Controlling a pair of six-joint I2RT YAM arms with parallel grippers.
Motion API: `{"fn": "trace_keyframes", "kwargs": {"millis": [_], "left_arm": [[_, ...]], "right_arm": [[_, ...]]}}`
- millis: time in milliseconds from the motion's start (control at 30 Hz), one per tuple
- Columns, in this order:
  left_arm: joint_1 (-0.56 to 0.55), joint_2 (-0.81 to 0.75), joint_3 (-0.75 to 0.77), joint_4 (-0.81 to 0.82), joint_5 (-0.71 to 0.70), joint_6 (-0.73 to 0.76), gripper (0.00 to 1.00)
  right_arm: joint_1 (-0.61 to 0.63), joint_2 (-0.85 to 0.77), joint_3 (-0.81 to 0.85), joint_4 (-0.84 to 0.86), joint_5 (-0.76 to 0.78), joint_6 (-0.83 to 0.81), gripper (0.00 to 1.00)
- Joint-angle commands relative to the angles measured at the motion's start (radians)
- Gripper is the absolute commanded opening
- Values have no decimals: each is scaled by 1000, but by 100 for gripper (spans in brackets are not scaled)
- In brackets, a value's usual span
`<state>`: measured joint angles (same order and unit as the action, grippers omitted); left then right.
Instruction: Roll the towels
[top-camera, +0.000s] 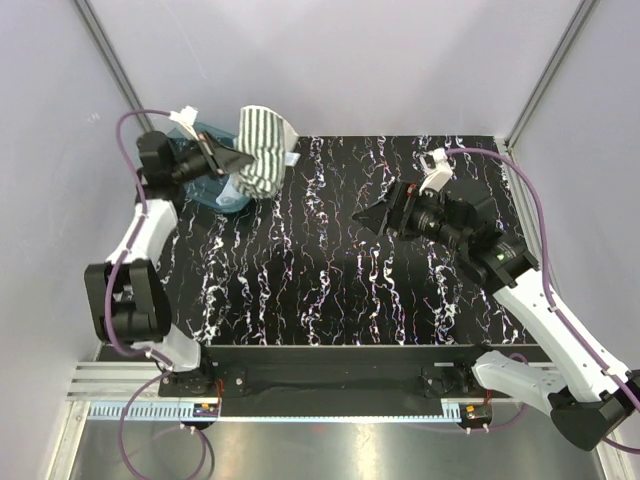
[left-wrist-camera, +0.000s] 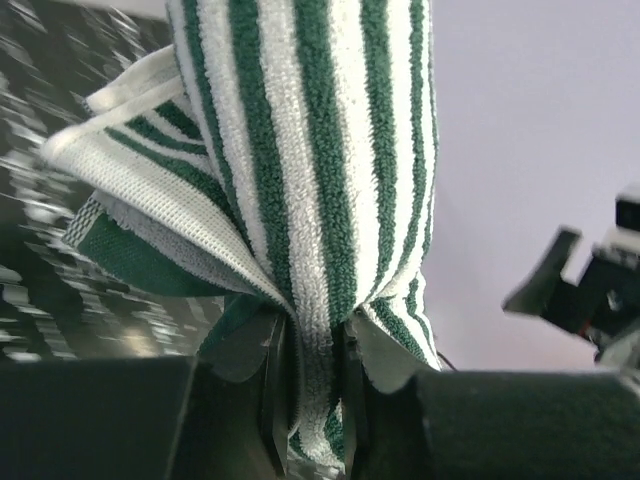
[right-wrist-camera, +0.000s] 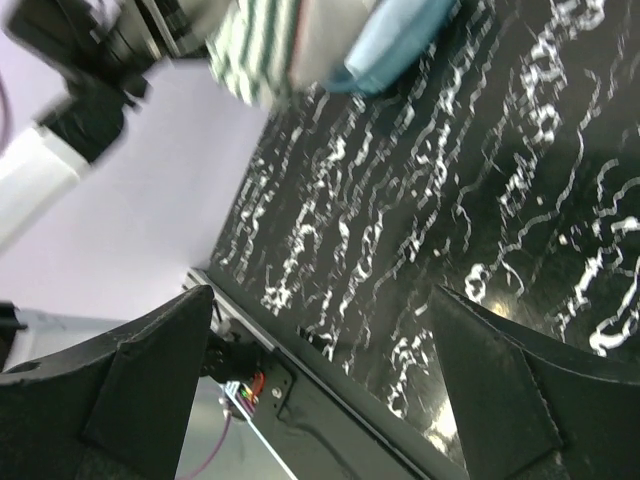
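Observation:
The green-and-white striped towel (top-camera: 263, 148) hangs bunched at the table's far left corner, with my left gripper (top-camera: 228, 157) shut on it. The left wrist view shows the striped towel (left-wrist-camera: 300, 150) pinched between the two jaws of that gripper (left-wrist-camera: 310, 345). Just below it, the pale blue plastic bin stands on the table. My right gripper (top-camera: 372, 215) hovers over the middle of the table, open and empty. The right wrist view shows its jaws (right-wrist-camera: 320, 345) spread wide over the table, with the striped towel (right-wrist-camera: 250, 45) and the blue bin (right-wrist-camera: 400, 45) far off.
The black, white-veined table top (top-camera: 330, 270) is walled by pale panels on three sides, with metal posts (top-camera: 110, 60) at the back corners. A dark rail (top-camera: 320, 375) with the arm bases runs along the near edge. The left arm (right-wrist-camera: 50, 160) shows in the right wrist view.

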<state>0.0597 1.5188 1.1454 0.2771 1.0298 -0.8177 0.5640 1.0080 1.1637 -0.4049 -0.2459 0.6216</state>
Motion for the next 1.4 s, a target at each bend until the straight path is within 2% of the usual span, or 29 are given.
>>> {"fn": "trace_keyframes", "kwargs": {"millis": [0, 67, 133, 167, 233, 267, 400, 833, 933, 1133, 1300, 1367], "left_arm": [[112, 101, 137, -131, 33, 100, 0], [140, 179, 250, -200, -14, 190, 0], [169, 287, 370, -344, -43, 292, 0], [175, 332, 505, -390, -50, 322, 0], [201, 477, 675, -570, -53, 405, 0], [209, 522, 818, -622, -78, 429, 0], [265, 675, 1023, -806, -125, 518, 0], [279, 926, 1089, -932, -286, 709, 0], [270, 975, 1148, -976, -274, 735, 0], [256, 1047, 1186, -1001, -150, 741, 2], [253, 1086, 1186, -1006, -106, 736, 12], [244, 1095, 1186, -1006, -108, 735, 20]], "right_arm": [[8, -16, -33, 0, 11, -5, 95], [8, -19, -56, 3, -3, -2, 95], [8, -26, -76, 9, -13, 1, 95], [8, -28, -82, 11, -22, 4, 95], [8, -25, -99, 20, -35, 4, 95], [8, -22, -102, 24, -52, 4, 95], [8, 0, -102, 26, -85, -5, 95], [7, 24, -136, 103, -190, 12, 96], [7, 38, -127, 104, -200, 6, 96], [5, 70, -107, 110, -214, 9, 96], [5, 86, -91, 94, -217, -8, 96], [7, 83, -98, 97, -214, -10, 96]]}}
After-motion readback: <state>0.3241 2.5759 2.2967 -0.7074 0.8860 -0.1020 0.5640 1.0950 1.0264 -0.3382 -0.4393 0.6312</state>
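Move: Ahead and to the left of the left hand, which already grips the rolled striped towel, the blue bin's middle is about 18 cm farther out, 19 cm to the left and some 25 cm below. The rolled light-blue towel lies in the bin's right part, roughly 16 cm ahead of that hand, 6 cm left and 25 cm down. From the open, empty right hand, the bin is some 33 cm ahead, 55 cm left and 30 cm below. Keeping its pinch on the rolled striped towel, the left hand sweeps fast forward and left over the bin, about 17 cm out and 20 cm across, then sinks some 20 cm into it, fingers tipping down about 30 degrees, and eases slightly back to the right towards the light-blue towel. The right hand, empty and wide open, sinks about 7 cm and drifts slightly left. ##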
